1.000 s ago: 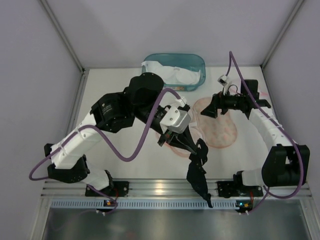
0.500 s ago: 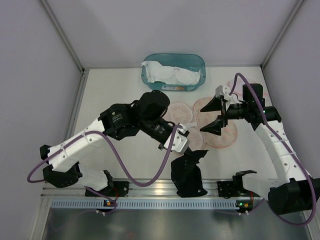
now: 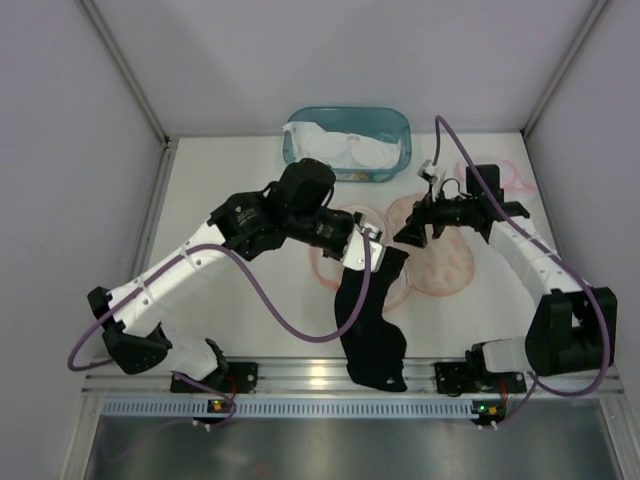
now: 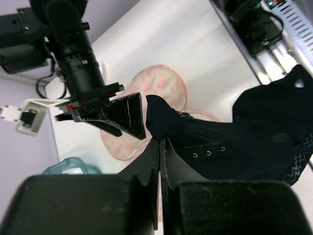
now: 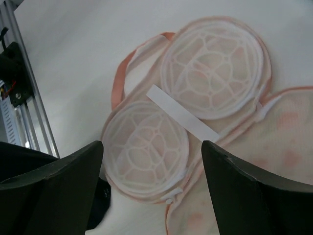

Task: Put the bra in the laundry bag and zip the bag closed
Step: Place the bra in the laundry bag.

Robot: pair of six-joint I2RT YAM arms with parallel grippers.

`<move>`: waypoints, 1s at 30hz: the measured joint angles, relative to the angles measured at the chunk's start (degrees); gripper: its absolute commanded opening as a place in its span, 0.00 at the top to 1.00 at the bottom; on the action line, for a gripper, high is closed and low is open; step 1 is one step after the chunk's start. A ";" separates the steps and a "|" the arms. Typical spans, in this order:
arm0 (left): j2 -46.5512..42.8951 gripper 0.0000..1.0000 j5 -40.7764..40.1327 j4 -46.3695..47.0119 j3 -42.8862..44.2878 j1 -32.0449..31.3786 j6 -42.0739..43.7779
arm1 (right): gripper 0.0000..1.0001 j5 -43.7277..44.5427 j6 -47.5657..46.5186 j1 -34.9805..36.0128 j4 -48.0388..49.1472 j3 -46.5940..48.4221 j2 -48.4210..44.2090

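Observation:
The black bra (image 3: 372,335) hangs from my left gripper (image 3: 368,250), which is shut on one end of it; the rest trails down toward the table's near edge. In the left wrist view the shut gripper (image 4: 160,143) pinches the bra (image 4: 244,132) beside its hook-and-eye band. The pink laundry bag (image 3: 445,265) lies spread open on the table, its two white mesh domes (image 5: 146,147) facing up. My right gripper (image 3: 413,228) hovers open over the bag (image 5: 234,196), nothing between its fingers (image 5: 54,186), close to the left gripper.
A teal basket (image 3: 398,122) with white garments stands at the back of the table. A white label strip (image 5: 183,113) lies across the bag between the domes. The metal rail (image 3: 320,375) and arm bases line the near edge.
My left gripper has carried the bra lower and farther back, over the bag's left half. The right gripper has barely moved, its jaws slightly narrower.

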 measured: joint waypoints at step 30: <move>16.79 1.00 -2.95 13.38 3.08 16.22 -1.01 | 0.70 19.34 17.03 2.75 13.62 -1.27 27.39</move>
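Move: For the right gripper, the laundry bag's zip edge beside the white strip lies about 5 cm ahead, level left-right and some 17 cm below. The flap with two mesh circles is about 11 cm to its left and 1 cm ahead; the bag's orange-patterned half is 5 cm right and 4 cm ahead. From the left gripper, already holding the black bra aloft, that edge is about 18 cm ahead, 7 cm right and 33 cm down. Drop the right gripper about 16 cm onto the laundry bag's zip edge, easing forward at first, tipping its fingers steeper and turning clockwise while they close from nearly wide open to about a third, the edge between them. Meanwhile carry the bra forward some 18 cm with the left gripper, shut on it throughout, sinking late and turning about 20 degrees counter-clockwise. ##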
